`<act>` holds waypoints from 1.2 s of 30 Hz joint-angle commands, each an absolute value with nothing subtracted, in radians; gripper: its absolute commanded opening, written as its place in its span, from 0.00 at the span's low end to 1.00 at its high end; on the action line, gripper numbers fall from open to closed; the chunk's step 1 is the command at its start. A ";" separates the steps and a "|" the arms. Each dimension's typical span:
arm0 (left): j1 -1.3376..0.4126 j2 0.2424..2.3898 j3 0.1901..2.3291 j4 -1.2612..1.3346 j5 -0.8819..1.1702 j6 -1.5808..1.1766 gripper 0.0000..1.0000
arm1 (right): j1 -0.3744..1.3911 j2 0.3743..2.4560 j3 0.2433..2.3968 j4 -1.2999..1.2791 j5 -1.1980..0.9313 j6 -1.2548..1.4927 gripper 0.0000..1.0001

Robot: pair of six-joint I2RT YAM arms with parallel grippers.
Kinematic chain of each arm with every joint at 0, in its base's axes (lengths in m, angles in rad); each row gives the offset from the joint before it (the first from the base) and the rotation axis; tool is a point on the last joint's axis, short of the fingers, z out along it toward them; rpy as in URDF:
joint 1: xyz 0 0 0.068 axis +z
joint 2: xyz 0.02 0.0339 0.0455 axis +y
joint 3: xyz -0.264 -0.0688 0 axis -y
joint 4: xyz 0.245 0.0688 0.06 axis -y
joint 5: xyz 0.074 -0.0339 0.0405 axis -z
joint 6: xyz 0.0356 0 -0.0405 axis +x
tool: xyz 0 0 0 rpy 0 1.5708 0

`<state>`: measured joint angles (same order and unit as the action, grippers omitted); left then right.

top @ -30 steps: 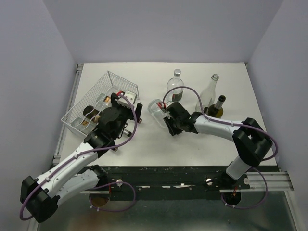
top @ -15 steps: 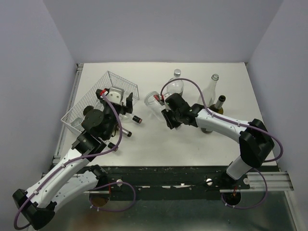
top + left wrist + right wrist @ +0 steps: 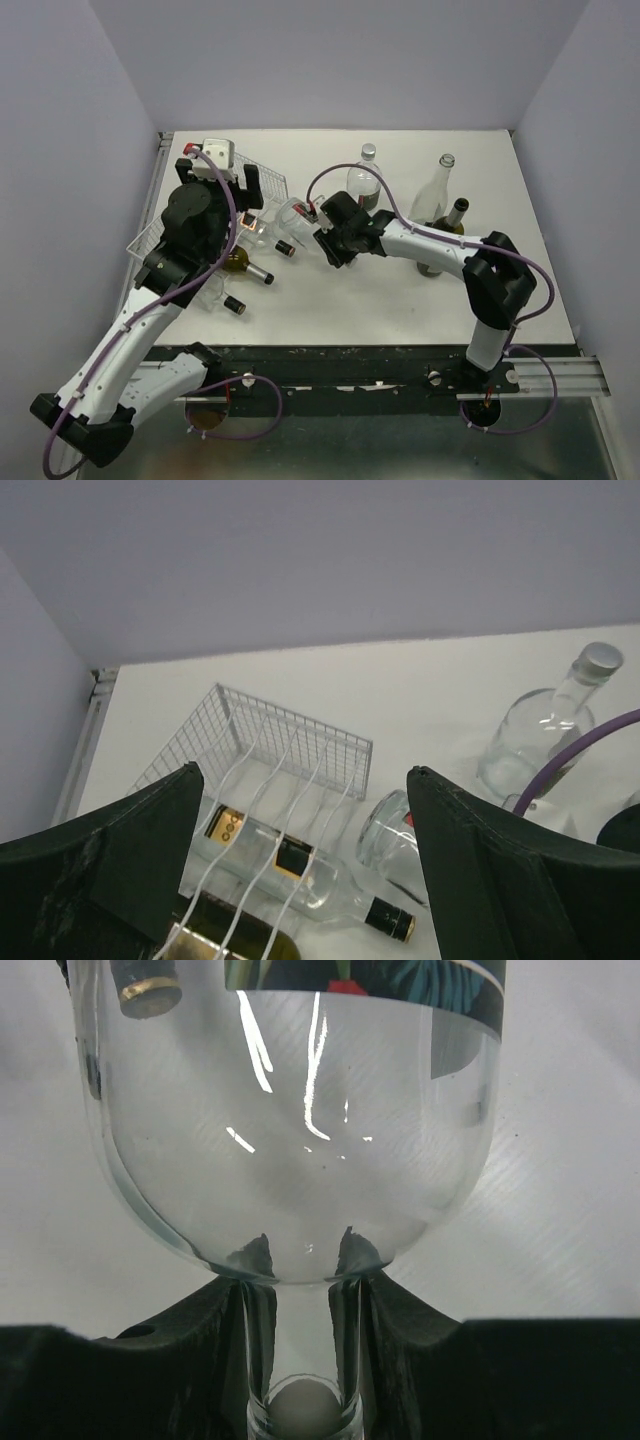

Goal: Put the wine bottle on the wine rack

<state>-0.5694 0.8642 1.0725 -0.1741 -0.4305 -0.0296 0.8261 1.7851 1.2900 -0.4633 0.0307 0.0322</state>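
Observation:
The white wire wine rack (image 3: pixel 268 178) (image 3: pixel 300 738) sits at the table's far left. Two bottles lie on it: a clear one with a black cap (image 3: pixel 300 865) (image 3: pixel 284 247) and an olive one (image 3: pixel 235 935) (image 3: pixel 240 264). My right gripper (image 3: pixel 322 228) (image 3: pixel 300 1260) is shut on the neck of a clear wine bottle (image 3: pixel 297 213) (image 3: pixel 300 1140) (image 3: pixel 395 835). That bottle is held on its side, its base toward the rack's right edge. My left gripper (image 3: pixel 222 185) (image 3: pixel 302 772) hangs open and empty above the rack.
Three bottles stand at the back right: a round clear one (image 3: pixel 365 175) (image 3: pixel 545 735), a tall clear one (image 3: pixel 438 195) and a dark green one (image 3: pixel 450 225). Another black-capped bottle neck (image 3: pixel 235 305) sticks out at the rack's near side.
My left arm has lifted up and back from the rack, and its jaws have spread wider. The right gripper has carried the clear bottle left toward the rack.

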 commanded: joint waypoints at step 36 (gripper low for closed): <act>-0.206 1.034 0.885 -0.440 -0.299 -0.331 0.93 | 0.839 2.022 1.612 -0.250 -0.045 -0.083 0.01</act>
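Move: The right hand holds the clear round bottle by its neck. The wine rack's free far slot lies about 20 cm to its left, 14 cm ahead and slightly below. The clear bottle lying in the rack is about 21 cm left and 8 cm ahead, the green bottle some 26 cm left and about level. From the empty left hand, high up, the rack's middle is roughly 7 cm ahead, 9 cm left and 33 cm below. Leftward and forward, in two shallow surges of about 6 cm altogether, the right hand dips slightly and carries the neck-held bottle base-first towards the rack's open side, grip unchanged. The left hand drops some 18 cm towards the rack while swinging 7 cm left, tipping its open fingers down about 30 degrees and turning a little counter-clockwise. ##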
